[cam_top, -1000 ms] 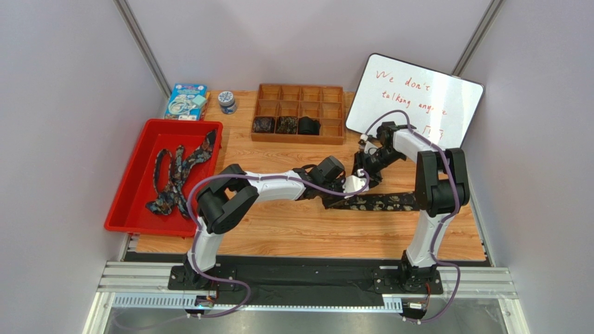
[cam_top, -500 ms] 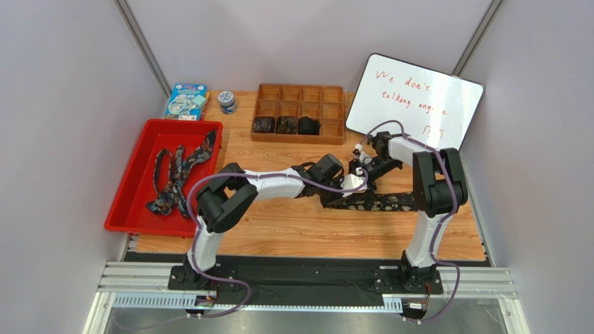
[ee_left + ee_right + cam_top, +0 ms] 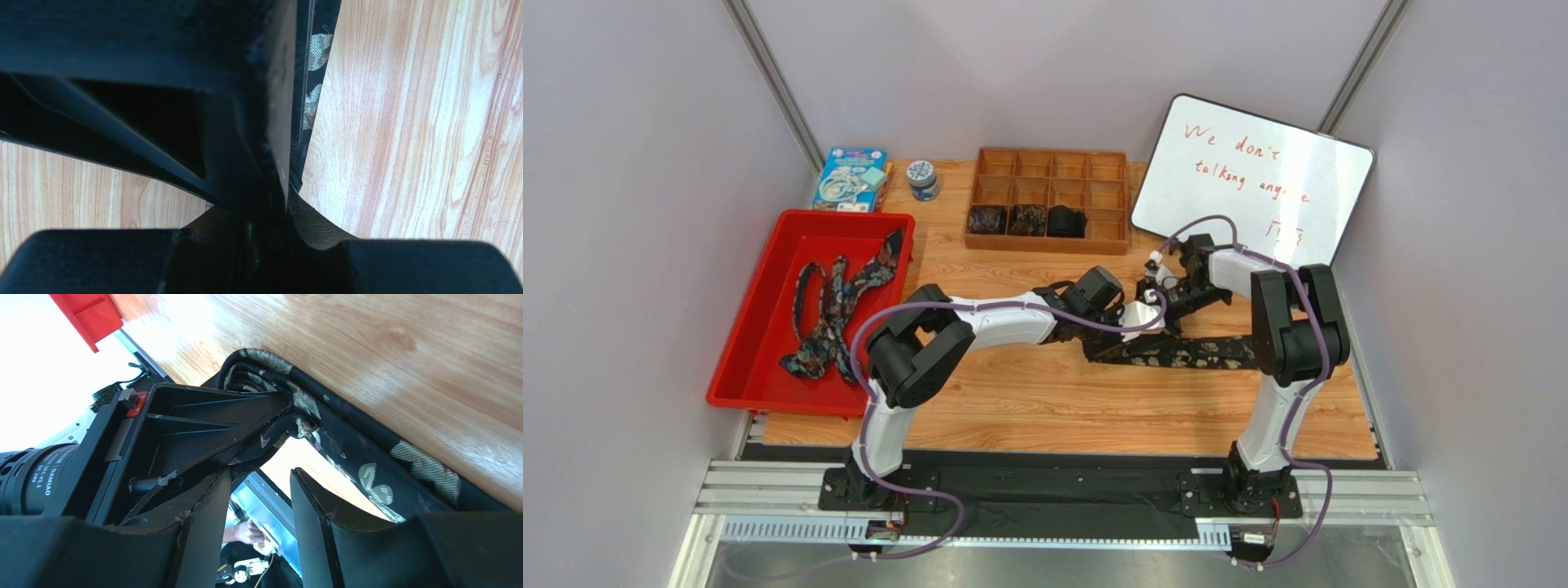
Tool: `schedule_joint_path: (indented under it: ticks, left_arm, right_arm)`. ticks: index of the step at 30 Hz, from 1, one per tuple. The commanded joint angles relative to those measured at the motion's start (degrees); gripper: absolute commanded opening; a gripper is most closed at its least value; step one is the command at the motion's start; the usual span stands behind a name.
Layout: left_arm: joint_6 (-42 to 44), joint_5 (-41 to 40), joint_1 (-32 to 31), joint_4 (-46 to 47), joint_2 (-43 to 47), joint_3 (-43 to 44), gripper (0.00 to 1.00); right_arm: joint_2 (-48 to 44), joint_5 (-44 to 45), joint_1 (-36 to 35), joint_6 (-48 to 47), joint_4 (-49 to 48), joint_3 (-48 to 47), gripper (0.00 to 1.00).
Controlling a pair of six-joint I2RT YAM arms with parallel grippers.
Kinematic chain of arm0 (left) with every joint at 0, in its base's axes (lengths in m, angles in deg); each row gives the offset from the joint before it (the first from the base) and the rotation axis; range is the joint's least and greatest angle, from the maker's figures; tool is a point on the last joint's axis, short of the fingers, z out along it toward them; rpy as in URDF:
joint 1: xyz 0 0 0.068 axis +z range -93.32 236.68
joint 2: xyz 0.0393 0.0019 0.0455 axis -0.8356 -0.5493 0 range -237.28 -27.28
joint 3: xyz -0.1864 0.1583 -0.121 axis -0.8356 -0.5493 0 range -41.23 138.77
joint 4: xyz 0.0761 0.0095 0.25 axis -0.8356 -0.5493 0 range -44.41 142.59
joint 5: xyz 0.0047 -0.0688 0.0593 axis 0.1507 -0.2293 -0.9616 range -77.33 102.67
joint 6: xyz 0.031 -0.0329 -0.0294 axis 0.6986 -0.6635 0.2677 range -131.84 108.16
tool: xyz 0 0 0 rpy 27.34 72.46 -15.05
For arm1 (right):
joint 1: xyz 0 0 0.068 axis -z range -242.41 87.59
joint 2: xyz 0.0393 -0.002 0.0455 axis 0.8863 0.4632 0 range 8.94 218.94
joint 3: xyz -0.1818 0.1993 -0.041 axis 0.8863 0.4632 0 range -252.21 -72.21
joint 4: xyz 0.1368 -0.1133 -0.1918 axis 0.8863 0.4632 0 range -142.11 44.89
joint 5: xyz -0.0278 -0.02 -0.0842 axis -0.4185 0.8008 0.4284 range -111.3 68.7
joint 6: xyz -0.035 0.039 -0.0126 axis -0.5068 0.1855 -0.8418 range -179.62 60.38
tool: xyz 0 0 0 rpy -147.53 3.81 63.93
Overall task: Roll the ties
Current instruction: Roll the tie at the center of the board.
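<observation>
One dark floral tie (image 3: pixel 1192 355) lies stretched across the wooden table, its left end curled over. My left gripper (image 3: pixel 1122 338) is shut on that curled end; in the left wrist view the jaws (image 3: pixel 279 208) pinch dark fabric and the tie (image 3: pixel 312 92) runs away from them. My right gripper (image 3: pixel 1163 304) hovers just behind the left one. In the right wrist view its fingers (image 3: pixel 261 496) stand open with nothing between them, beside the tie (image 3: pixel 374 471) wrapped on the left gripper's finger (image 3: pixel 202 416). More loose ties (image 3: pixel 836 306) lie in the red tray (image 3: pixel 768 368).
A wooden compartment box (image 3: pixel 1112 196) at the back holds three rolled coils (image 3: pixel 1026 221). A whiteboard (image 3: pixel 1259 172) leans at the back right. A blue box (image 3: pixel 851 178) and a small jar (image 3: pixel 922 179) stand at the back left.
My right gripper has let its jaws widen and shifted slightly left and down toward the tie. The left gripper has kept its hold and barely moved.
</observation>
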Motion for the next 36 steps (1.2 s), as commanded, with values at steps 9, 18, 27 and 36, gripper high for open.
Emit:
schedule_joint_path:
  ticks: [9, 18, 27, 36]
  left_arm:
    - [0.6, 0.9, -0.8, -5.5, -3.7, -2.0, 0.13]
    - [0.7, 1.7, -0.7, -6.0, -3.5, -2.5, 0.13]
    - [0.4, 2.0, -0.3, -6.0, -2.6, -3.6, 0.13]
    - [0.7, 1.9, 0.9, -6.3, -1.6, -4.0, 0.15]
  right_arm:
    - [-4.8, -8.2, 0.5, 11.6, -19.0, 7.0, 0.47]
    - [-3.3, -2.6, -1.1, 11.9, -24.5, 10.0, 0.30]
    - [-1.2, 3.4, -1.0, 9.3, -20.7, 8.7, 0.00]
    - [-3.0, 13.4, 2.5, 6.5, -16.7, 8.9, 0.00]
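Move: My left hand already has the tie roll between its fingertips, close above the table. From my right hand, fingers half open, the roll lies about 5 cm to the left, 4 cm lower and roughly level fore and aft. The middle of the flat tie strip is some 10 cm to my right hand's right, 2 cm back and 5 cm below. The compartment box stands about 25 cm ahead and 19 cm left of my right hand. I ease my right fingertips just over 1 cm left towards the roll, turning the hand about 10 degrees, partly clockwise, then shut the fingers fully right beside my left fingertips and the loose tie fold. Once shut, they settle slightly lower and back to the right. My left hand keeps its grip on the roll and hardly shifts; whether my right fingers catch cloth can't be seen. ##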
